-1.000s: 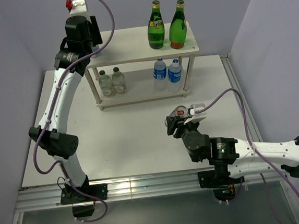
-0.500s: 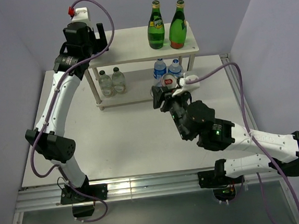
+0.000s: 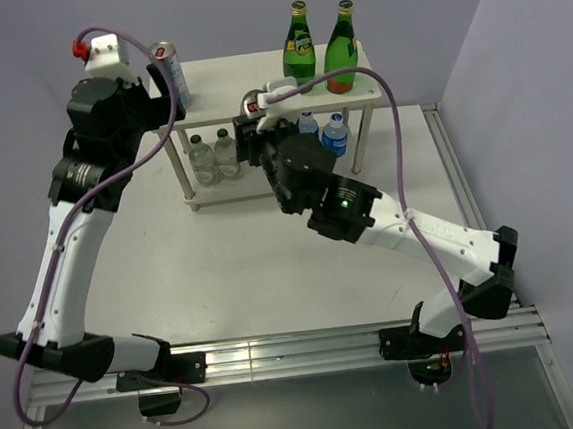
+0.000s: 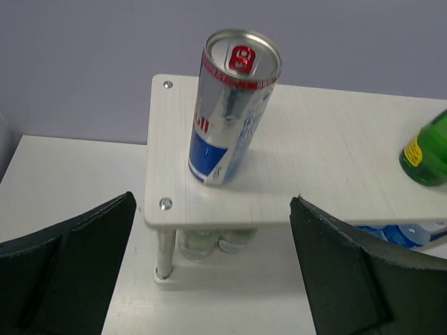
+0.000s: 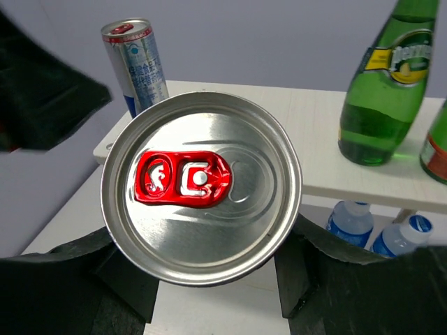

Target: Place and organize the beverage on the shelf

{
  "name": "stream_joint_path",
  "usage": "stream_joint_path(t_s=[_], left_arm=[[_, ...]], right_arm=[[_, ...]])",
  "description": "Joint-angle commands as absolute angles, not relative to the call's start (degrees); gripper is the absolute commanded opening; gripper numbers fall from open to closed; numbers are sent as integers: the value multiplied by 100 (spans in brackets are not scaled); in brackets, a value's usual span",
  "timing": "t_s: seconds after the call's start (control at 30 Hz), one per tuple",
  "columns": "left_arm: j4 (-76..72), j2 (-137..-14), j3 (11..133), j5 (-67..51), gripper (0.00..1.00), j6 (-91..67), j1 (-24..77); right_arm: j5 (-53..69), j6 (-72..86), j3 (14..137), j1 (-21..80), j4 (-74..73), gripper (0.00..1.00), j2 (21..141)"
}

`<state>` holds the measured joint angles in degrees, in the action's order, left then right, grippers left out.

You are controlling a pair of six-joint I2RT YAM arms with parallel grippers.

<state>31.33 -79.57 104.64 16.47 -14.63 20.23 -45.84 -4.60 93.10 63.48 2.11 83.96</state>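
Note:
The pale shelf (image 3: 245, 83) stands at the back of the table. A slim silver-blue can (image 3: 171, 72) stands upright on the left corner of its top board (image 4: 328, 167). My left gripper (image 3: 158, 93) is open just in front of that can (image 4: 230, 105), apart from it, with nothing between its fingers (image 4: 342, 272). My right gripper (image 3: 258, 119) is shut on a second can (image 5: 201, 187), held in front of the shelf's middle. Two green bottles (image 3: 298, 48) (image 3: 341, 47) stand at the top right. Two blue-labelled water bottles (image 3: 335, 135) stand on the lower board.
Two more small clear bottles (image 3: 213, 156) stand on the lower board at the left. The purple wall rises right behind the shelf. The right arm's elbow (image 3: 492, 267) reaches out over the table's right side. A metal rail (image 3: 279, 356) runs along the near edge.
My left gripper has opened, let go of the can on the shelf's left corner and drawn back. My right arm has carried its can from the table up to the shelf front.

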Motion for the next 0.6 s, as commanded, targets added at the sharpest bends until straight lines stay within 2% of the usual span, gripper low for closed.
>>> stream_joint_path(t_s=[0.0, 0.2, 0.43, 0.57], left_arm=[[3138, -7419, 9924, 1407, 99, -1722, 2057], [3068, -6250, 8659, 1310, 99, -1872, 2083], [3076, -5695, 7885, 1415, 99, -1661, 2083], [2980, -5695, 7629, 1547, 99, -1591, 2083]], right_arm=[[-4237, -607, 10062, 6127, 440, 0, 8717], [-3964, -571, 11371, 5748, 106, 0, 9807], [-3586, -335, 14084, 5406, -1001, 0, 11336], [-3306, -54, 14309, 5230, -1108, 0, 11646]])
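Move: The can in the right hand is bound for the free spot on the shelf top, about 13 cm ahead, 7 cm left and 4 cm below that hand. The standing can is about 13 cm ahead of the right hand and 15 left; the left green bottle is 12 ahead, 8 right, the right one 12 ahead, 16 right. From the empty left hand, the standing can is some 11 cm ahead, 2 right, 5 lower; the free spot is 11 ahead, 10 right. Forward and to its left, about 12 cm out and 7 cm across, the right hand carries the gripped can over the shelf's front edge towards the spot beside the standing can, rising slightly at the end. Meanwhile the left hand, fingers still wide open, backs away from the standing can and then sinks as well, clearing the shelf. ##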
